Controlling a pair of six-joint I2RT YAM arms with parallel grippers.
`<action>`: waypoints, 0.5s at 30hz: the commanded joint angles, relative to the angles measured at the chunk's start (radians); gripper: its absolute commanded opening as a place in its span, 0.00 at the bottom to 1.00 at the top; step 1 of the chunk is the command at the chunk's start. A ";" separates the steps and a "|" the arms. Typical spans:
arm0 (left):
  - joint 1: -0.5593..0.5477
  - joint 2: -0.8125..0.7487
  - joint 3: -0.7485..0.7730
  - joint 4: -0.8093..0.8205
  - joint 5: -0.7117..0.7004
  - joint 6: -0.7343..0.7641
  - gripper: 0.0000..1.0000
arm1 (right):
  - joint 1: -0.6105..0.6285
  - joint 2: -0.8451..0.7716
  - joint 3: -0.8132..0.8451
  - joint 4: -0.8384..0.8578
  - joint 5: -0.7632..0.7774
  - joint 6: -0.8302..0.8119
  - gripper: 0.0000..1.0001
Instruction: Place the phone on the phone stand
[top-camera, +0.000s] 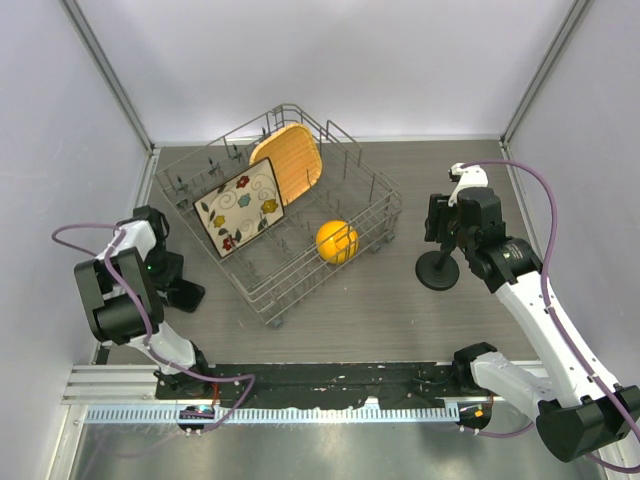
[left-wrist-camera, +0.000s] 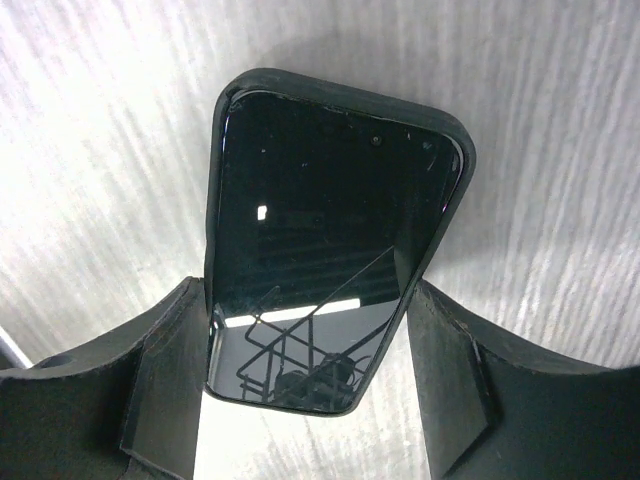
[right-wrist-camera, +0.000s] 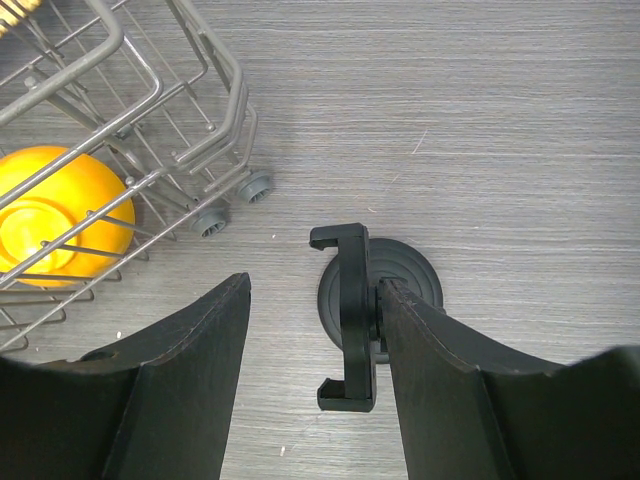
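Note:
The phone (left-wrist-camera: 330, 230), a black slab with a dark glossy face, lies low over the grey table in the left wrist view. My left gripper (left-wrist-camera: 308, 300) has its two fingers pressed against the long edges of the phone's near end, at the table's left side (top-camera: 175, 285). The phone stand (top-camera: 437, 270) stands on its round disc base at the right of the table. In the right wrist view its holder head (right-wrist-camera: 350, 320) sits between the open fingers of my right gripper (right-wrist-camera: 315, 285). The right finger (right-wrist-camera: 440, 380) touches the back of the stand and the left finger is apart from it.
A wire dish rack (top-camera: 375, 180) fills the middle back of the table. It holds a floral square plate (top-camera: 240, 207), an orange-brown plate (top-camera: 290, 160) and a yellow-orange round item (top-camera: 337, 241). The rack's wheeled corner (right-wrist-camera: 230, 200) is close to the left of the stand. Enclosure walls stand on both sides.

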 joint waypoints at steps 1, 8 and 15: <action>0.015 -0.110 0.002 -0.095 -0.052 0.008 0.00 | 0.010 -0.019 0.034 0.041 -0.010 -0.009 0.61; 0.020 -0.190 0.024 -0.125 -0.065 0.010 0.00 | 0.014 -0.019 0.036 0.041 -0.008 -0.010 0.61; 0.035 -0.290 0.122 -0.195 -0.120 0.002 0.00 | 0.016 -0.007 0.039 0.041 -0.016 -0.007 0.61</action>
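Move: Far to the right of the left hand, which already pinches the phone low over the table, the phone stand is about 72 cm off and 3 cm farther out, its middle some 8 cm higher. On the way stands the dish rack, centred roughly 30 cm right and 16 cm ahead. The patterned board is 19 cm right and 14 cm ahead, the orange bowl 45 cm right and 7 cm ahead. From the right hand the stand is about 2 cm right, 1 cm back, 12 cm below. Raising the phone off the tabletop's level, the left hand first slips back just over a centimetre, then climbs nearly straight up, about 5 cm in all, beside the left wall and short of the rack. Its fingers keep their pinch on the phone's two long edges; the wrist tilts only some 5 degrees. ##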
